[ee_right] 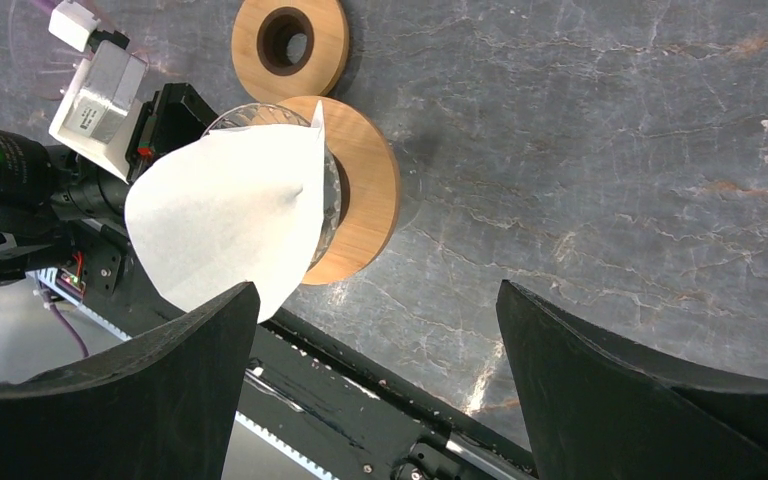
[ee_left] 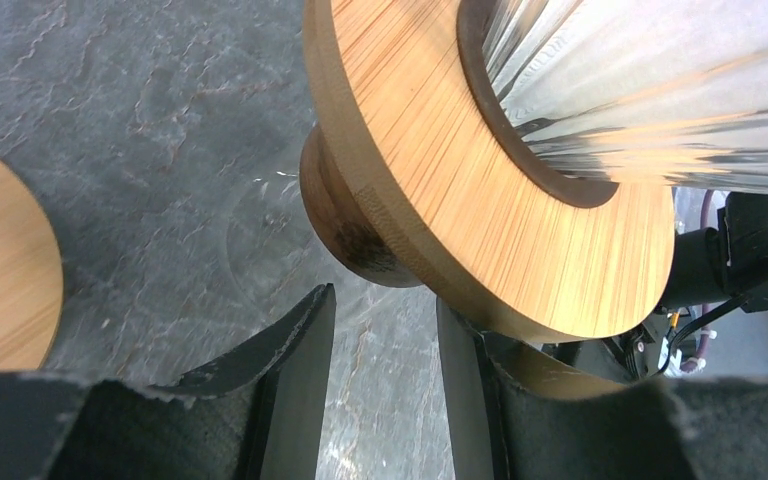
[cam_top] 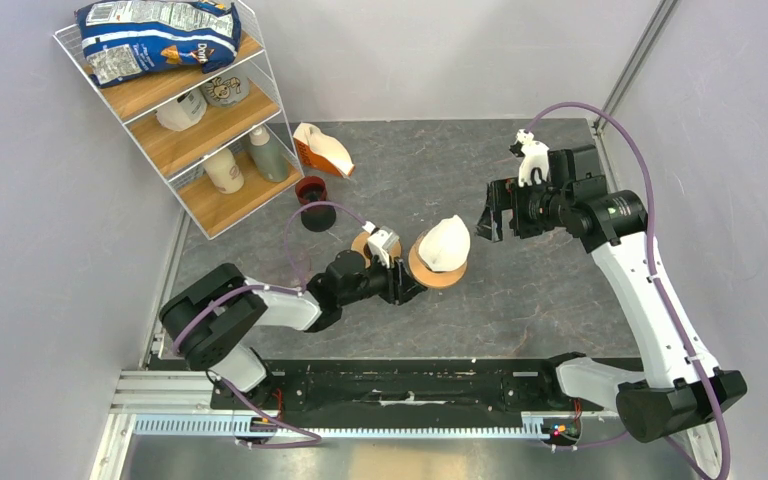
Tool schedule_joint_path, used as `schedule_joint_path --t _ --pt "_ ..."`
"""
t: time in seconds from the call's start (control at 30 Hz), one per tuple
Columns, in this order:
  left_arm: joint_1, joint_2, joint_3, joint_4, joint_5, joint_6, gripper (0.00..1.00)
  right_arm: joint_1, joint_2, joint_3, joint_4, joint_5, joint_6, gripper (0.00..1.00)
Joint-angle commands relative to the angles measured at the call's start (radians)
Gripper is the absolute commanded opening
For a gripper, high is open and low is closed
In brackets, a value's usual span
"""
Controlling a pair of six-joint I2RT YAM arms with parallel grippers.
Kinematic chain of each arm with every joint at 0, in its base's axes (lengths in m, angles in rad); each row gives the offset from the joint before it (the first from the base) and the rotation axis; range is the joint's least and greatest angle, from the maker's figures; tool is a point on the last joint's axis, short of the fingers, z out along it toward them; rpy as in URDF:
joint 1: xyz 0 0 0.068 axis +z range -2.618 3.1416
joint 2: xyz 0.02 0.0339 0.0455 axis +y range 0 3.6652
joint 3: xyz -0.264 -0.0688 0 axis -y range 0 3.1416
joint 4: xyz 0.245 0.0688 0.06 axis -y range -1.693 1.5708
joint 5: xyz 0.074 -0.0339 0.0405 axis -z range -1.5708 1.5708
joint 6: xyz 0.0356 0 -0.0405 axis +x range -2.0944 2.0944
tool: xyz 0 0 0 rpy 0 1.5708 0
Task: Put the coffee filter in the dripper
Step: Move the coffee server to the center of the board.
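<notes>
The coffee filter (ee_right: 230, 220), a white paper cone, sits in the dripper's glass funnel and sticks well out above its rim; it shows too as the filter (cam_top: 447, 240). The dripper (cam_top: 438, 272) stands mid-table, its wooden collar (ee_right: 365, 200) raised well above the table. My left gripper (ee_left: 385, 300) lies low at the dripper's left side. Its jaws stand partly apart with only table between them, and the collar (ee_left: 480, 200) overhangs the right finger (ee_left: 465, 400). My right gripper (ee_right: 378, 288) hovers open to the right of the filter, apart from it, seen from above as the right gripper (cam_top: 488, 212).
A bare wooden ring (ee_right: 290, 40) lies just left of the dripper, beside my left wrist. An orange-and-white packet (cam_top: 322, 150) and a dark cup (cam_top: 312, 192) stand at the back left. A wire shelf (cam_top: 185, 110) with bottles and a chip bag fills the left corner.
</notes>
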Motion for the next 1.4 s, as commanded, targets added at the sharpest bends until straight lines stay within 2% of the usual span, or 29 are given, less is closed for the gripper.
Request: schedule_joint_path --t 0.0,0.63,1.37 --pt "-0.008 0.060 0.072 0.121 0.009 -0.031 0.49 -0.029 0.005 0.069 -0.002 0.027 -0.007 0.97" --pt "-0.013 0.398 0.397 0.175 -0.003 -0.058 0.49 -0.294 0.064 0.214 -0.061 -0.057 -0.028 0.97" --pt "-0.010 0.775 0.933 0.086 -0.026 -0.092 0.48 -0.447 0.064 0.205 -0.132 -0.138 -0.106 0.97"
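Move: The coffee server stands against the left fingertips, its middle roughly 3 cm ahead of that hand and 5 cm to its right, at about fingertip height. The dripper with the white filter sits on top, some 10 cm higher at the same spot. The empty wooden ring lies about 9 cm ahead and 11 cm left of the left hand. From the raised right hand the server is about level, some 11 cm left and 18 cm below. With its half-closed fingertips still against the server, the left hand keeps pushing it along the tabletop to the right and forward, about 20 cm in one level, steadily quickening run away from the empty wooden ring, the fingers' gap unchanged and the wrist rolling only some 10 degrees. The right hand, still wide open and touching nothing, shifts about 10 cm to the right, going a few centimetres forward and up as well during the first half, and swings clockwise by not quite 20 degrees. ##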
